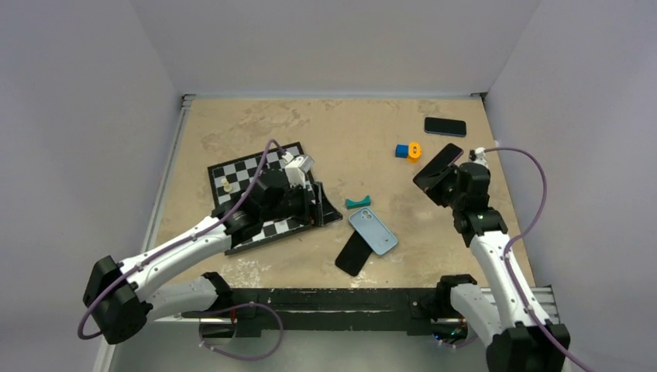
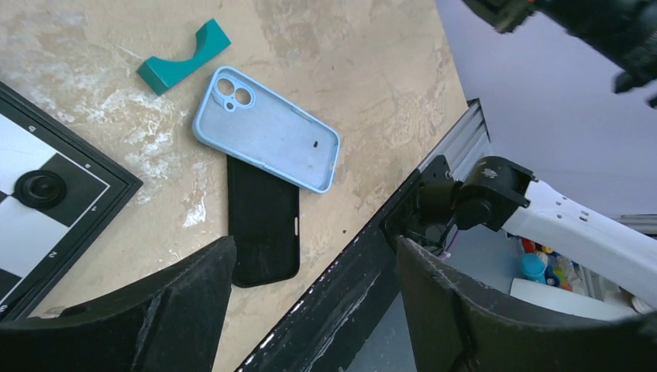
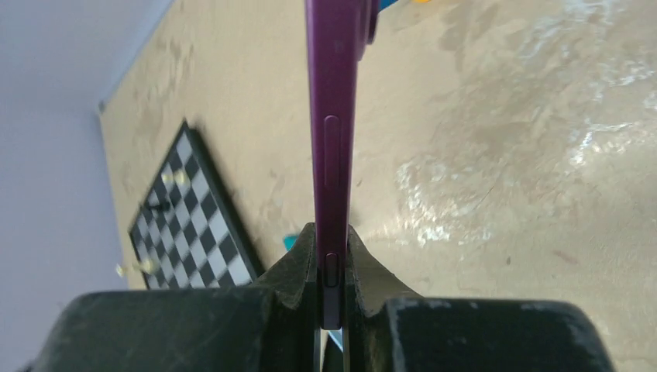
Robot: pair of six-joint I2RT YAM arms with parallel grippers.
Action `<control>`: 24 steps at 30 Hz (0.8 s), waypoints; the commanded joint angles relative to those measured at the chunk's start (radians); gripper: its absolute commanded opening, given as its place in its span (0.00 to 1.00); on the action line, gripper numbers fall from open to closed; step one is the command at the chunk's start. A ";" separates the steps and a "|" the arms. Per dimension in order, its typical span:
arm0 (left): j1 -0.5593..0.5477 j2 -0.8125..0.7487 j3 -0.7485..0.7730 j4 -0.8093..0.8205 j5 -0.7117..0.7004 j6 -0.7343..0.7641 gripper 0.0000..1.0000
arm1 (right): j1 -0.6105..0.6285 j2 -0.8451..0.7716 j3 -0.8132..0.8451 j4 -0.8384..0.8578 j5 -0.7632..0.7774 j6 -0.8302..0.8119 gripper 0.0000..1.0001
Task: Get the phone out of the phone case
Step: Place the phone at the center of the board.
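Observation:
My right gripper (image 1: 452,183) (image 3: 331,249) is shut on the phone (image 1: 436,170), a dark slab with a purple side and buttons (image 3: 333,116), and holds it edge-up above the table at the right. A light-blue case (image 1: 373,231) (image 2: 271,136) with round camera holes and a raised rim lies empty on the table near the front. Its lower end overlaps a black matte case (image 1: 354,253) (image 2: 263,225). My left gripper (image 1: 316,204) (image 2: 314,249) is open and empty, left of both cases.
A chessboard (image 1: 248,174) (image 2: 46,225) with a few pieces lies under my left arm. A teal curved piece (image 1: 358,202) (image 2: 182,58) sits just behind the cases. A black-faced glossy phone (image 1: 445,125) and blue (image 1: 401,151) and orange (image 1: 415,150) blocks lie at the back right.

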 commanded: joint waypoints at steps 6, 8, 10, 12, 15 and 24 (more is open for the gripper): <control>-0.002 -0.259 -0.017 -0.166 -0.066 0.037 0.80 | -0.367 0.315 -0.095 0.594 -0.132 0.334 0.00; -0.002 -0.329 -0.033 -0.197 -0.067 0.029 0.80 | -0.371 0.424 -0.046 0.637 -0.094 0.341 0.00; -0.001 -0.381 -0.047 -0.221 -0.069 0.025 0.81 | -0.371 0.523 -0.013 0.698 -0.070 0.362 0.00; -0.001 -0.423 -0.058 -0.243 -0.072 0.025 0.81 | -0.371 0.635 0.034 0.728 -0.057 0.376 0.00; -0.001 -0.468 -0.069 -0.263 -0.084 0.024 0.81 | -0.371 0.751 0.100 0.747 -0.022 0.397 0.00; -0.001 -0.473 -0.034 -0.291 -0.080 0.058 0.81 | -0.371 1.023 0.354 0.718 -0.062 0.441 0.07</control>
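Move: The right hand, holding the phone, is bound for the table around the dark phone, which lies about 30 cm ahead of this hand, 15 cm to its right and 18 cm below. Nearer along the way, an orange ring piece sits some 20 cm ahead and 3 cm right, a blue block level with it and 2 cm left of the hand. From the left hand the dark phone is roughly 40 cm ahead and 39 cm right. Keeping its closed pinch on the phone, the right hand sweeps forward nearly 20 cm, right and down towards the dark phone, most of the rightward swing coming first; it turns about 30 degrees clockwise while its left side rises. The left hand, empty and still open, withdraws from the cases leftward, up and back, roughly 10 cm. ##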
